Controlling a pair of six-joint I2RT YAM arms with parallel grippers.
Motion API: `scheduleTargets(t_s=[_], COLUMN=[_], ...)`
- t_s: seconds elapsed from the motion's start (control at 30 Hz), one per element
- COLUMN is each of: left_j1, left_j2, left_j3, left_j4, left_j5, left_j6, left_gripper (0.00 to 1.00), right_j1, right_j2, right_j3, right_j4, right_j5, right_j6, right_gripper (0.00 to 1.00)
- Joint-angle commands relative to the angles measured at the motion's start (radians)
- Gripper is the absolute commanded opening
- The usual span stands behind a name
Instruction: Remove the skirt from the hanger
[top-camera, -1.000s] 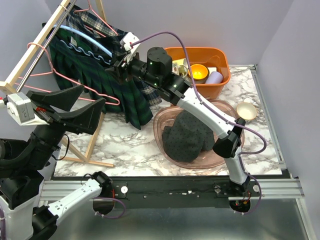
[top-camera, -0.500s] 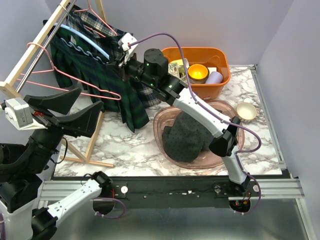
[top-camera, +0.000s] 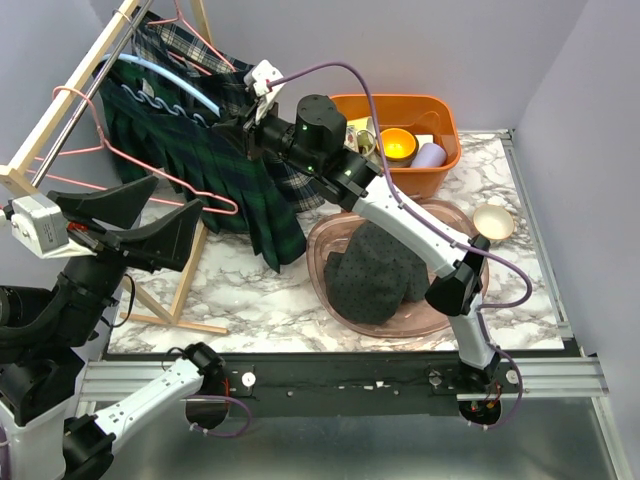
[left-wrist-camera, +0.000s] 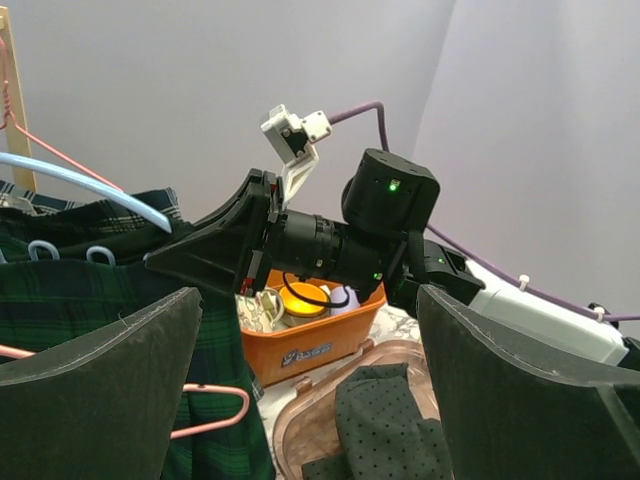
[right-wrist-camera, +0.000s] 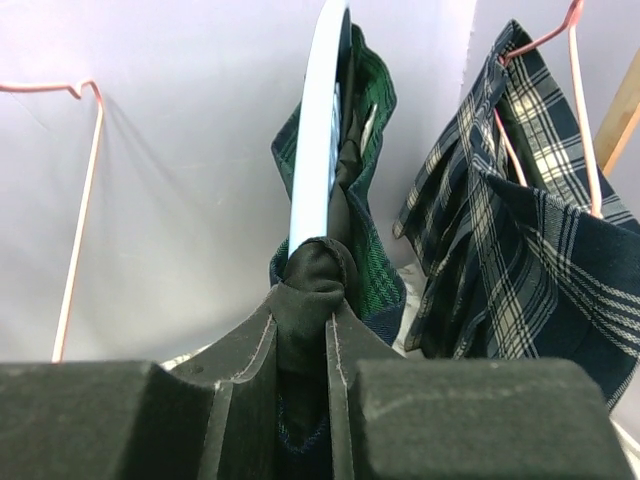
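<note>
A green plaid skirt (top-camera: 220, 175) hangs from a light blue hanger (top-camera: 170, 75) on the wooden rack at the far left. My right gripper (top-camera: 245, 128) is shut on the skirt's dark waistband at the hanger's right end. In the right wrist view the gripper (right-wrist-camera: 305, 290) pinches bunched dark fabric just under the blue hanger (right-wrist-camera: 320, 120), and green plaid (right-wrist-camera: 372, 110) shows behind it. My left gripper (top-camera: 180, 195) is open and empty in front of the skirt, near the pink hanger. In the left wrist view (left-wrist-camera: 308, 300) its fingers frame the skirt (left-wrist-camera: 60, 290) and the right arm.
An empty pink hanger (top-camera: 150, 165) hangs in front of the green skirt. A navy and white plaid skirt (right-wrist-camera: 520, 230) hangs on another pink hanger behind. An orange bin (top-camera: 440, 150), a pink tray (top-camera: 450, 300) holding a dark cloth (top-camera: 375, 270) and a small bowl (top-camera: 493, 220) lie to the right.
My right gripper has closed on the waistband and has shifted slightly; the skirt's lower edge has swung a little to the right. My left gripper has moved only slightly.
</note>
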Motion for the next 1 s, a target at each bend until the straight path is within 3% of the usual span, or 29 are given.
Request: scheduleTargets(t_s=[0.0,0.53,0.97], left_j1=[-0.003,-0.003,-0.005], left_j2=[-0.005,0.008,0.074], left_j3=[0.008,0.009,0.058], left_j4=[-0.026,-0.036,-0.093], left_j5=[-0.042,-0.059,-0.142], left_j6=[0.022,0.036,0.057], left_gripper=[0.99,0.99,0.99], right_j1=[0.006,0.006,0.006], right_j2=[-0.083,-0.148,-0.312], right_j3=[0.057,0.005,-0.297], right_j4=[0.234,0.315,0.377], right_j5=[-0.015,-0.012,-0.032], right_j6=[0.049,0.057,0.052], right_gripper=[0.01,0.01,0.01])
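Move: The right hand already pinches the right end of the green skirt's waist on the blue hanger; the middle of that blue hanger lies about 17 cm left, 7 cm ahead and 6 cm above. The empty pink hanger is some 14 cm left and 13 cm back, slightly lower; the navy plaid skirt hangs roughly 16 cm ahead and 8 cm left. From the left hand, the blue hanger is about 29 cm ahead and 17 cm left. Keeping its pinch on the green skirt's waist at the hanger end, the right hand first lifts almost straight up, then still rising pulls right and back, away from the rack, ending about 5 cm higher with a similar sideways pull. Its fingers tip up some 5 to 10 degrees. The left hand, wide open, only eases forward slightly. ##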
